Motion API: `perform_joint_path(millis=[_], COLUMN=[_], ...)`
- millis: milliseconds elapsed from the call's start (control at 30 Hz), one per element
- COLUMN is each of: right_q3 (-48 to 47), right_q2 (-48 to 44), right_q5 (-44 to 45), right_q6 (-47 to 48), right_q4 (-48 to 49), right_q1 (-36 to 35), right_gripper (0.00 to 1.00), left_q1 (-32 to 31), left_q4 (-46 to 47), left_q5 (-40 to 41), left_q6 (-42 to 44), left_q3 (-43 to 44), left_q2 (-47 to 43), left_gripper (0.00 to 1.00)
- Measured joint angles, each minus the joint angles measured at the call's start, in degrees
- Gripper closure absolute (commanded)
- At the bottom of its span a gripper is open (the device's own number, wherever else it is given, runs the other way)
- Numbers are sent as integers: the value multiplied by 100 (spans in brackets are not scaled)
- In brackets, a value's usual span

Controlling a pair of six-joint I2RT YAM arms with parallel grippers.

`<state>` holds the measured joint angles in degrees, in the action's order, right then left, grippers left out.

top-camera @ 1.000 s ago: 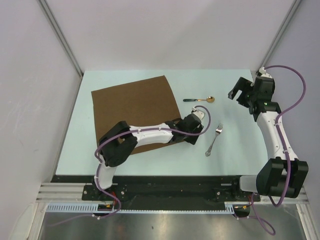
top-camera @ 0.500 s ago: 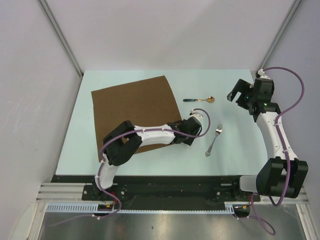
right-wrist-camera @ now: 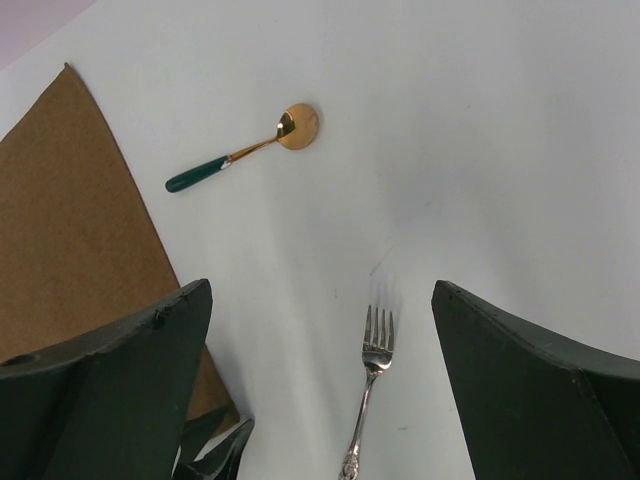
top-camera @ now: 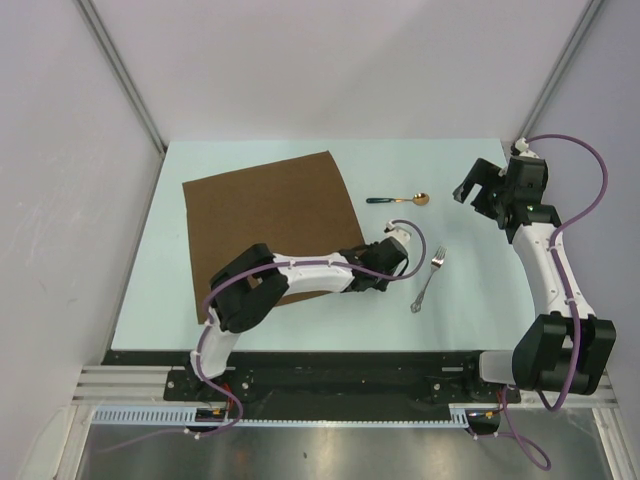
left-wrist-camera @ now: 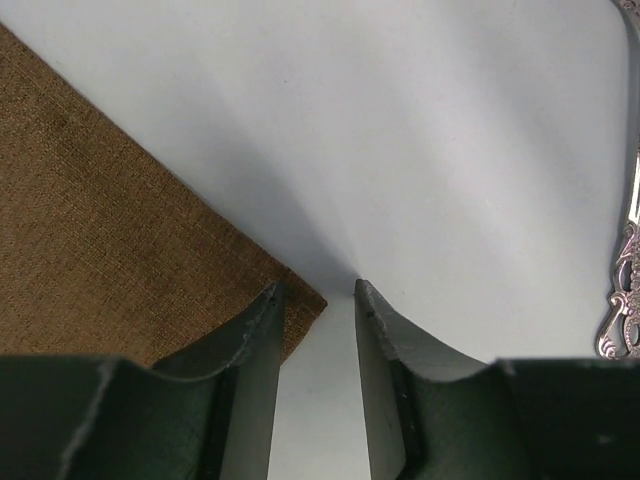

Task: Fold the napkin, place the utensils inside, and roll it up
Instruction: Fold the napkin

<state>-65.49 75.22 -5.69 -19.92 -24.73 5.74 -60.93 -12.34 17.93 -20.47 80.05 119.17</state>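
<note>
The brown napkin (top-camera: 270, 210) lies flat on the left half of the table. Its near right corner (left-wrist-camera: 318, 300) sits between the fingers of my left gripper (top-camera: 355, 268), which is low over it. The left finger (left-wrist-camera: 250, 340) is over the cloth and the right finger is over bare table; the jaws are narrow but still apart. A silver fork (top-camera: 428, 280) lies just right of that gripper, and its handle (left-wrist-camera: 625, 300) shows in the left wrist view. A dark-handled gold spoon (top-camera: 398, 199) lies behind. My right gripper (top-camera: 472, 190) hangs wide open and empty above the table, looking down on the fork (right-wrist-camera: 372, 370) and spoon (right-wrist-camera: 245, 150).
The pale table (top-camera: 470, 300) ends at grey walls on the left, back and right. My left forearm (top-camera: 310, 270) lies across the napkin's near edge. The napkin's right edge (right-wrist-camera: 130, 190) runs close to the spoon's handle.
My left gripper's jaws have drawn closer together around the napkin corner, and its arm has shifted slightly. The right arm, fork and spoon have not moved.
</note>
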Motion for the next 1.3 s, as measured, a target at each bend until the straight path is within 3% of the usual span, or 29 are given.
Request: perform_joint_path(millis=[367,500,800,1000,1300], right_q3=[2,2,2,0,0], right_q2=[0,0,0,-2,-2], right_q5=[-22,-20,-15,52,136], right_q6=[0,2,28,70,107], right_q4=[0,-2,-20,-68,-118], right_q1=[0,2,2,2,2], right_gripper=[3,3,2,2,2], left_q1=[-15,-17,-4,262,2100], left_q4=[-66,-98,-120,-299,-459], left_q5=[245,297,232,-238,-570], left_q6=[-79,-131,-149,-155,68], left_q3=[258,258,260,105,-345], left_q2=[190,190,168,-173,-1598], left_gripper=[82,100,100,100,100])
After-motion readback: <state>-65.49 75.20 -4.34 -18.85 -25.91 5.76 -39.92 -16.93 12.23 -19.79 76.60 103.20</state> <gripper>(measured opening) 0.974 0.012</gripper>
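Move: The napkin's near right corner lies practically at the left hand's fingertips, about 1 cm ahead and 1 cm below, already between the half-open fingers. From that hand the napkin's middle is roughly 15 cm ahead and 27 cm left; the fork's middle is some 12 cm right and 2 cm ahead, the spoon about 27 cm ahead and 6 cm right. For the idle right hand, the corner is roughly 11 cm back, 22 cm left and 20 cm below. The left hand eases about 1 cm forward at table height while its half-open fingers shut fully, pinching the napkin's near right corner. Keeping that pinch, it lifts and speeds up diagonally left, forward and up over the cloth, ending about 13 cm left, 10 cm forward and 10 cm higher, the wrist swinging some 15 to 20 degrees counter-clockwise. ##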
